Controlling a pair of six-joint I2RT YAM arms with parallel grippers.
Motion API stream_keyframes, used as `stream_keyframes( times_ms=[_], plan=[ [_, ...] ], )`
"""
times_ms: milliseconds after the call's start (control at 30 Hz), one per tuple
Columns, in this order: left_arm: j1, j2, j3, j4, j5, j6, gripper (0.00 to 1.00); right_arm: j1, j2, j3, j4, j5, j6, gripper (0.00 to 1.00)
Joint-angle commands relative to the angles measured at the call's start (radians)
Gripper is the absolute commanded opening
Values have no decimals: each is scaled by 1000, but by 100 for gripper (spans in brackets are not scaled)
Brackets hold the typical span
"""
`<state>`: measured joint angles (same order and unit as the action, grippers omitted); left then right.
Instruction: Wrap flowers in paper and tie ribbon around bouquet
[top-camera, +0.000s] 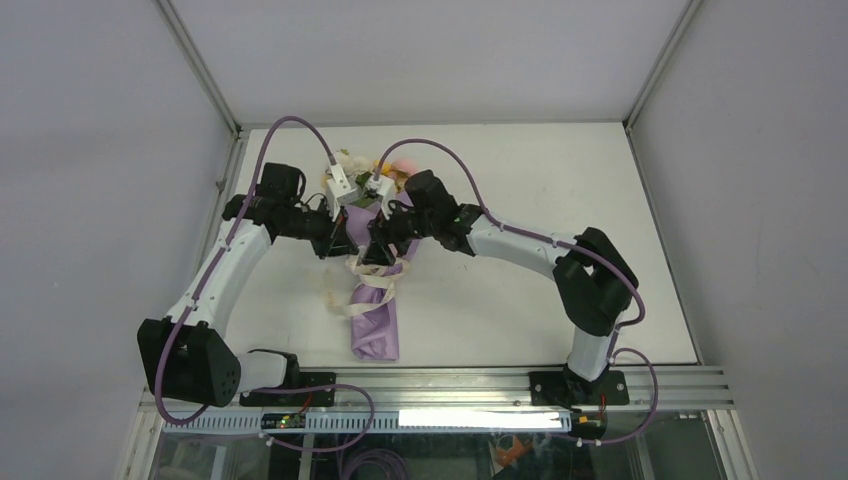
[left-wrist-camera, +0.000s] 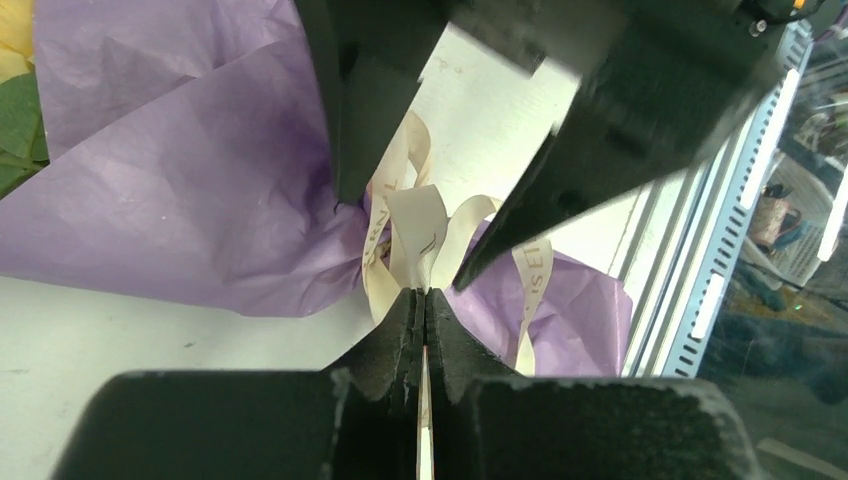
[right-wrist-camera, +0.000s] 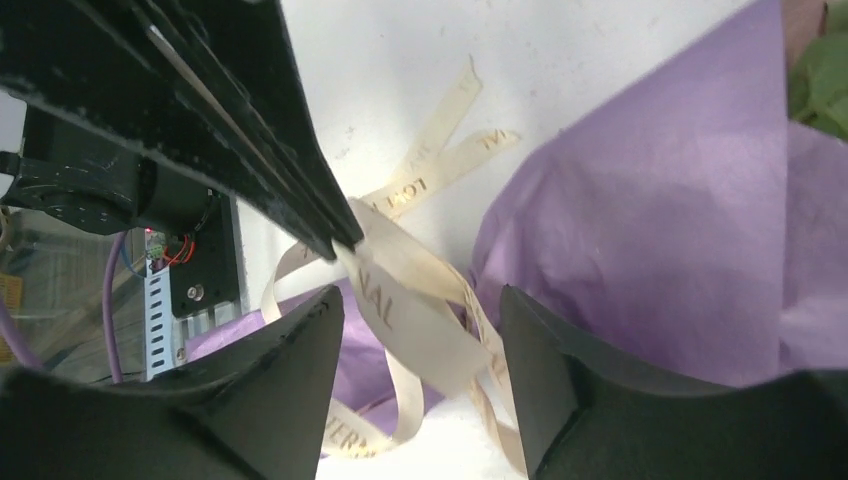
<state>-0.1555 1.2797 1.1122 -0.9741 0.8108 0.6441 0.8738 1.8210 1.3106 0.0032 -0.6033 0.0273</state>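
Note:
The bouquet lies on the table with its narrow end toward me, a cone of lilac paper. The flowers show at its far end. The cream ribbon sits looped and tangled around the cone's middle. My left gripper is shut on a strand of that ribbon. Facing it from the other side, my right gripper is open with a ribbon loop lying between its fingers, touching neither.
The white table has enclosure walls at the back and sides. An aluminium rail carrying both arm bases runs along the near edge. Purple cables arch over the wrists above the flowers.

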Motion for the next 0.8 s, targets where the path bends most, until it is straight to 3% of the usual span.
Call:
stream_keyframes(
  times_ms=[0, 133, 200, 400, 600, 700, 767],
  plan=[
    [12, -40, 26, -33, -22, 102, 0, -54, -176, -19, -118, 95, 40, 62],
    [13, -61, -5, -53, -12, 137, 0, -129, -253, -128, -187, 246, 217, 51],
    [13, -67, -16, -55, -15, 145, 0, -120, -239, -172, -206, 282, 237, 51],
    [13, -65, -11, -70, -28, 158, 0, -82, -129, -182, -92, 251, 222, 57],
    [13, -64, -6, -74, -46, 159, 0, -68, -62, -171, -45, 173, 227, 55],
    [14, -64, -9, -75, -49, 162, 0, -66, -42, -190, -10, 187, 238, 45],
    [16, -64, -7, -76, -54, 162, 0, -67, -43, -195, -10, 220, 238, 28]
  ],
)
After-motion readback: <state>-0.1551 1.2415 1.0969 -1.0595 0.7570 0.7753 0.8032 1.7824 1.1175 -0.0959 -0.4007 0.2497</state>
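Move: The right hand's open fingers stand around the ribbon loop the left hand holds; it goes for the ribbon strand at the bouquet's right flank, some 6 cm to its right and 8 cm below. The ribbon-wrapped waist lies about 2 cm right, 1 cm back and 8 cm down, the flower heads about 15 cm ahead, 1 cm right and 9 cm below. From the left hand that strand is roughly 10 cm right, 1 cm back and 9 cm down. Coming free of the ribbon loop with fingers already wide, the right hand draws right about 9 cm and somewhat forward across the waist, then sinks some 9 cm and eases back beside the bouquet. Its fingers tip farther down, the wrist swings clockwise about 20 degrees, and the fingers begin closing around the side strand. The left keeps its loop pinched, easing slightly back and left. ##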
